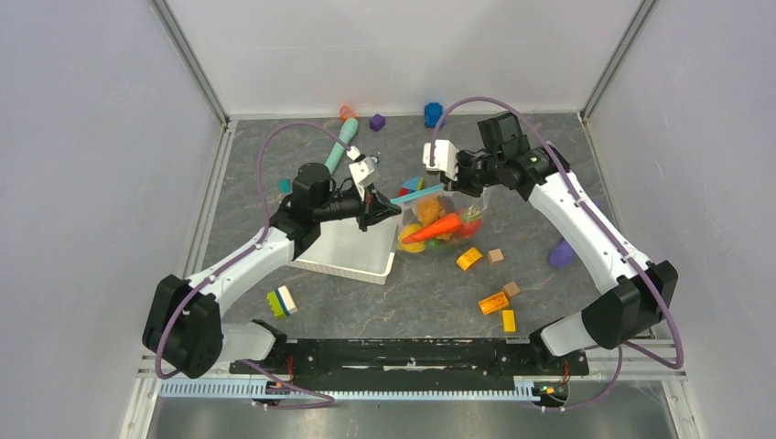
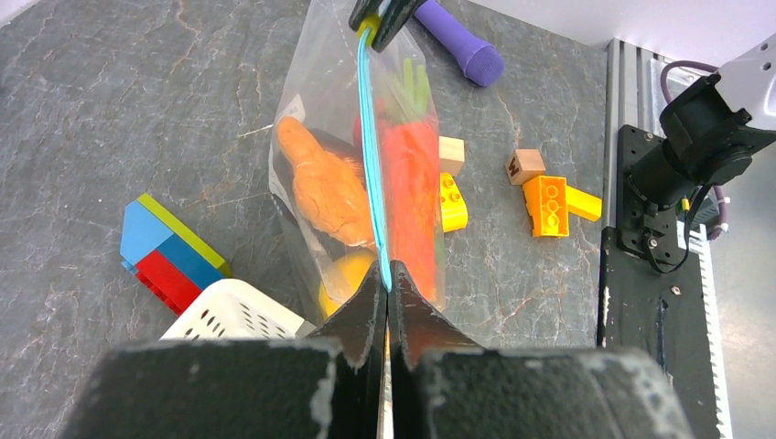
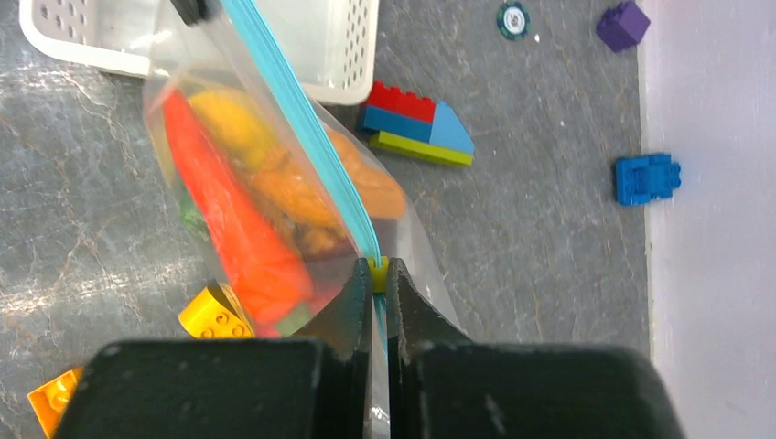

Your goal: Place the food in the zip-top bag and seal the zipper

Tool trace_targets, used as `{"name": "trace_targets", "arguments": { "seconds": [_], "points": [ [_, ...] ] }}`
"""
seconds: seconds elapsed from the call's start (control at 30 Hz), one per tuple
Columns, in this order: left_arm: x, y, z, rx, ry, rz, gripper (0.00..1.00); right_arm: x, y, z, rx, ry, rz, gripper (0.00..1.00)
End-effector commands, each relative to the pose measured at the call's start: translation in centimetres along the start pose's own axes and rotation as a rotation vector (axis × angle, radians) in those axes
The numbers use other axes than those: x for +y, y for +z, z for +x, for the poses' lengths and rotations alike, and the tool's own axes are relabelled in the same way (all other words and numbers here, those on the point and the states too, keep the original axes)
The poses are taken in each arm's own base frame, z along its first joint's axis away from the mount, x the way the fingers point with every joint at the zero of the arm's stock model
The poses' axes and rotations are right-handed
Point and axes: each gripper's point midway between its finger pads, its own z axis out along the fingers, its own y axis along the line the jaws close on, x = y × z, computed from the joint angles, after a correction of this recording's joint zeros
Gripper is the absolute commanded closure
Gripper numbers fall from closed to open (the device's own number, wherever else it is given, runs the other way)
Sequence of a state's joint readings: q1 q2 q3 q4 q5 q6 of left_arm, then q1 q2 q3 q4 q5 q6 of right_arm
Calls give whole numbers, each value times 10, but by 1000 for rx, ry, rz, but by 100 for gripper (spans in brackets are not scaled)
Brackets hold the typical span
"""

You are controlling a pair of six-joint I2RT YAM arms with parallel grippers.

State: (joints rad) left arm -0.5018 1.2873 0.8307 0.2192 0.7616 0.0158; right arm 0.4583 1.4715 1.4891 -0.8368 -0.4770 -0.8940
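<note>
The clear zip-top bag (image 1: 437,219) hangs stretched between my two grippers, just right of the basket. Inside it the food shows: an orange carrot (image 2: 409,187), a lumpy orange piece (image 2: 322,187) and a yellow piece (image 2: 345,273). The light-blue zipper (image 2: 370,137) runs taut along the top edge. My left gripper (image 2: 388,285) is shut on the zipper's near end. My right gripper (image 3: 379,273) is shut on the yellow slider at the other end of the zipper (image 3: 302,105). In the top view the left gripper (image 1: 392,203) and right gripper (image 1: 446,186) face each other across the bag.
A white mesh basket (image 1: 343,249) stands left of the bag. Yellow and orange blocks (image 1: 469,259) (image 1: 494,302) and small wooden cubes lie to its right. There are also a striped block (image 1: 281,301), a purple toy (image 1: 561,252) and a teal marker toy (image 1: 341,144).
</note>
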Motion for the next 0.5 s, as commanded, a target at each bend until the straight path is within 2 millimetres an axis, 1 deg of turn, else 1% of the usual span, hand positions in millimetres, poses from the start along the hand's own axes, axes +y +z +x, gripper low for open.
{"name": "trace_targets", "arguments": {
  "seconds": [0.0, 0.1, 0.37, 0.47],
  "points": [
    [-4, -8, -13, -33, 70, 1, 98, -28, -35, 41, 142, 49, 156, 100],
    [-3, -8, -13, -27, 68, -6, 98, -30, -43, 51, 164, 58, 180, 100],
    [1, -8, -11, -21, 62, -25, 98, -31, -58, 80, 229, 96, 218, 100],
    [3, -8, -10, -20, 64, -35, 98, -34, -66, 91, 263, 108, 244, 100]
  ]
}}
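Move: The right hand pinches the yellow slider; the zipper's right end lies about 8 cm to its right, level and straight across. From that hand, the zipper's left end is some 11 cm left and 5 back, the carrot about 5 back and 10 below with no sideways offset, and the yellow block roughly 9 back, 8 right and 20 below. From the left hand, the zipper's right end lies some 19 cm right and 5 ahead. Right hand draws the pinched slider about 6 cm right along the zipper while the left keeps holding its left end. ##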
